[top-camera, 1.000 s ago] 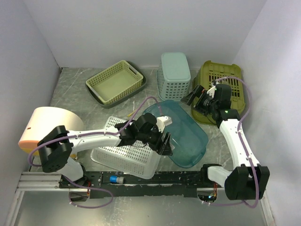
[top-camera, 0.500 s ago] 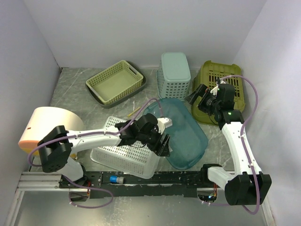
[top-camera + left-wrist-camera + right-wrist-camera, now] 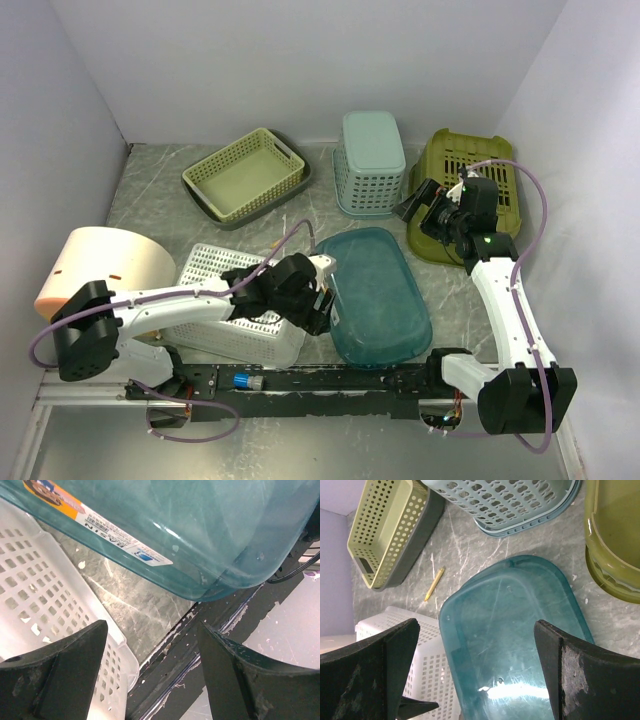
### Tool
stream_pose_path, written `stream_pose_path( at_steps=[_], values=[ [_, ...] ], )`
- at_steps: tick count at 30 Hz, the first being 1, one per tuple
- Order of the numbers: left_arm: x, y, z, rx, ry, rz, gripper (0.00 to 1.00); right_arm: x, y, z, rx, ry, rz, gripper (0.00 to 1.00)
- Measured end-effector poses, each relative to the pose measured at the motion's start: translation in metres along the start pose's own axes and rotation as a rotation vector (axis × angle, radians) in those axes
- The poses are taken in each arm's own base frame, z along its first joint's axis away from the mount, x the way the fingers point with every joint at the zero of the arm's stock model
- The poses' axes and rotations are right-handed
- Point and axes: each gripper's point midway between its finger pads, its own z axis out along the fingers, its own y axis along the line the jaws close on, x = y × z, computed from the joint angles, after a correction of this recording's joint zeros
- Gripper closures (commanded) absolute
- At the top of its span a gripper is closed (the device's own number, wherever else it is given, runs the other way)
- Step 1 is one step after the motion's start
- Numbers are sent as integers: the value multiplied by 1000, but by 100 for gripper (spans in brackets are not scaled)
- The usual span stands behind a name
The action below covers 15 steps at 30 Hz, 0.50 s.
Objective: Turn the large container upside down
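The large container is a translucent teal basin (image 3: 372, 295). It lies flat on the table with its bottom facing up. It also shows in the right wrist view (image 3: 515, 640) and in the left wrist view (image 3: 200, 530), where a label is on its side. My left gripper (image 3: 322, 306) is open and empty at the basin's near left edge, its fingers apart over the table's front rail (image 3: 152, 630). My right gripper (image 3: 425, 208) is open and empty, raised above the basin's far right end (image 3: 475, 625).
A white perforated basket (image 3: 225, 312) lies left of the basin, under my left arm. At the back stand a yellow-green basket (image 3: 245, 175) in a grey tray, an upturned light blue basket (image 3: 372, 160) and an olive basket (image 3: 470, 185). A pencil (image 3: 434, 584) lies on the table. A cream roll (image 3: 100, 268) sits at the left.
The basin was propped up on edge against my left gripper; it has dropped flat, bottom up. My left gripper pulled back to the left, and the white basket slid left.
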Motion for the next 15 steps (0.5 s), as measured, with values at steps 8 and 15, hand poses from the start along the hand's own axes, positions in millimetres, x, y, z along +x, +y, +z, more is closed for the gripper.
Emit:
stream_pose_path(
  at_steps=[8,15],
  values=[
    [-20,-13,0,25,-17,15,18,-1,1,-1,-1,-1,-5,0],
    [-30,-31,32,80,43,21,20,-17,7,-12,9,-45,-40,0]
  ],
)
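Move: The large teal container lies beside the left hand, its middle about 11 cm to the right, 4 cm farther out and a few centimetres lower. The white basket's middle is some 18 cm to the left and 2 cm ahead. The light-blue basket is about 31 cm ahead and 9 cm to the right. From the right hand, the large container lies about 16 cm back, 7 cm left and 16 cm below. The open left fingers leave the white basket's side and head right towards the large container, about 5 cm in a shallow hop: up nearly 2 cm, then dipping again over its left edge, with hardly any wrist turn. Whether they touch the edge can't be seen. The right hand, open, rises about 2 cm late on. ##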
